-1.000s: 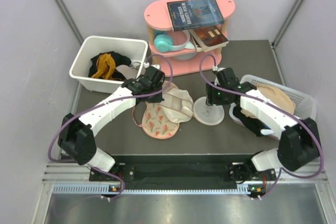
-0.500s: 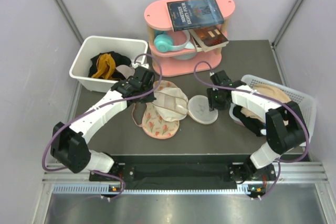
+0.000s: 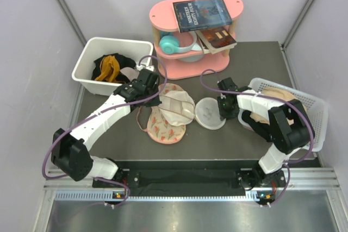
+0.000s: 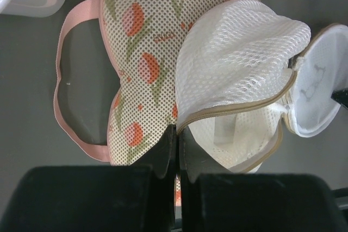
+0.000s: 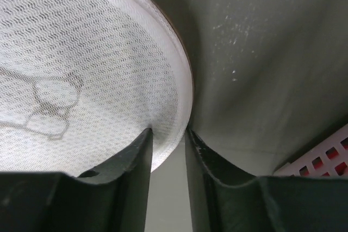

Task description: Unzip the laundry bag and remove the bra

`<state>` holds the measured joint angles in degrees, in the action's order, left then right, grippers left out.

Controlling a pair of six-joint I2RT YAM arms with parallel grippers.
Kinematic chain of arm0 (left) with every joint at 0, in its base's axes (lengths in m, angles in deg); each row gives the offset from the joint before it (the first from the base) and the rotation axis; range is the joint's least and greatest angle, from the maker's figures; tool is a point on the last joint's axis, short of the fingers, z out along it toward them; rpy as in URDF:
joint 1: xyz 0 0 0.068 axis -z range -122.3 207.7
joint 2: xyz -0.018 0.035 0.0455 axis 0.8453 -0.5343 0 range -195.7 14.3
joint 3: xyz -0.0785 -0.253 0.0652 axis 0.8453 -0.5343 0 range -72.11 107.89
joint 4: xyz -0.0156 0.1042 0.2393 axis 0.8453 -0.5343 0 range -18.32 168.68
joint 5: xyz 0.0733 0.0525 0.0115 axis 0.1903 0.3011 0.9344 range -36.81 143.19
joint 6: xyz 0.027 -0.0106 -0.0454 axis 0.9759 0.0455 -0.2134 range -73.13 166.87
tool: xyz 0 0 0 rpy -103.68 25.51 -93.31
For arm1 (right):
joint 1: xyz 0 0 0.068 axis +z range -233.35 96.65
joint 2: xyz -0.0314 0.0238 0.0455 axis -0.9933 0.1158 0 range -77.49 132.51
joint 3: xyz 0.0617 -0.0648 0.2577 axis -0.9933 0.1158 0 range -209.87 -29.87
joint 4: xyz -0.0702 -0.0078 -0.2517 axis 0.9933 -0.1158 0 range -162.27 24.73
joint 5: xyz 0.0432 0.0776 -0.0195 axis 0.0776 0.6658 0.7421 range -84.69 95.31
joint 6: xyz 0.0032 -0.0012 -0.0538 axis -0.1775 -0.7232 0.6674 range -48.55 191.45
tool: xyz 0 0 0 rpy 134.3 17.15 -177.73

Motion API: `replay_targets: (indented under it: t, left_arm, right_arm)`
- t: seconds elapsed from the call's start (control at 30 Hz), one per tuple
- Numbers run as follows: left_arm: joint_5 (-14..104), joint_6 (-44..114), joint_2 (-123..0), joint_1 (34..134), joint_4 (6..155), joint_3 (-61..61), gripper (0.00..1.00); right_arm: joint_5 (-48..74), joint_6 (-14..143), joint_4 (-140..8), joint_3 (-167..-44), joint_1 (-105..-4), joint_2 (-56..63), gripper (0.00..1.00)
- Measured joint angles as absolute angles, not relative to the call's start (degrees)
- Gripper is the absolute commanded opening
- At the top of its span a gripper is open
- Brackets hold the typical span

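Note:
The laundry bag [image 3: 178, 104] lies unzipped on the dark table; its cream mesh dome [image 4: 239, 58] gapes along the tan zip tape. Its round white flap [image 3: 209, 113] lies flat to the right. My left gripper [image 3: 157, 99] [image 4: 178, 129] is shut on the bag's zip rim at the left. My right gripper [image 3: 225, 110] [image 5: 168, 131] stands at the flap's right edge. Its jaws are narrowly apart, with the mesh rim [image 5: 176, 112] between them. The mustard-yellow bra [image 3: 109, 68] lies in the white bin among black clothes.
A pink floral flat piece [image 3: 163, 127] [image 4: 136, 52] with a pink strap lies under the bag. The white bin [image 3: 89, 51] is at the back left. A pink shelf [image 3: 163, 12] holds books and headphones. A white basket [image 3: 315, 107] with a beige garment stands at the right.
My right gripper came down to the flap's right edge and its jaws narrowed around the rim. The flap slid slightly left. My left gripper shifted a little left, still gripping the bag.

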<state>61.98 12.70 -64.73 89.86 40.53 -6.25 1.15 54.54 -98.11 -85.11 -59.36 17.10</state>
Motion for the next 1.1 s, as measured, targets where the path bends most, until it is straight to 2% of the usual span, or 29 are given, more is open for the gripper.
replay_targets:
  t: [0.07, 0.1, 0.13, 0.43, 0.83, 1.1]
  left_arm:
    - [61.57, 12.72, -64.55, 89.86, 40.55, -6.27, 0.0]
    - [61.5, 12.74, -64.4, 89.86, 40.57, -6.33, 0.0]
    - [61.39, 12.74, -64.18, 89.86, 40.55, -6.4, 0.0]
    - [58.51, 14.42, -64.05, 89.93, 40.7, -6.42, 0.0]
    - [53.48, 14.73, -73.6, 94.08, 42.72, 7.7, 0.0]
    - [50.55, 9.09, -76.46, 100.81, 46.76, 9.64, 0.0]
  right_arm:
    - [1.02, 54.87, -97.85, -85.11, -59.54, 17.21, 0.13]
    - [0.87, 54.98, -97.67, -85.11, -59.58, 17.32, 0.02]
    - [0.8, 55.02, -97.63, -85.29, -59.6, 17.47, 0.0]
    - [-0.71, 57.36, -102.31, -89.05, -60.33, 17.93, 0.0]
    - [-9.95, 66.96, -118.22, -115.02, -66.86, 11.0, 0.0]
    - [-18.7, 72.58, -125.39, -118.71, -68.15, 8.49, 0.0]
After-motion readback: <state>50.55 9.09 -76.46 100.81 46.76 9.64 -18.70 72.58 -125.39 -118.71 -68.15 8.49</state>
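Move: The laundry bag's mesh lid lies flat on the table, its middle about 7 cm left of the right hand and 2 cm ahead, with its right-hand rim between the open fingertips. The bag's body is some 23 cm left and 4 cm ahead of that hand; the white basket's middle is about 30 cm right and 1 cm ahead. From the left hand, which already holds the bag's zip edge, the lid is roughly 24 cm right, 1 cm ahead and 13 cm below. Up from the table goes the right hand, about 21 cm, once its fingers have shut on the rim of the mesh lid; it also swings right towards the basket and somewhat forward, tilting the fingertips outward. The left hand keeps its pinch on the zip edge and follows about 14 cm to the right, rising 5 cm and turning a little clockwise. ##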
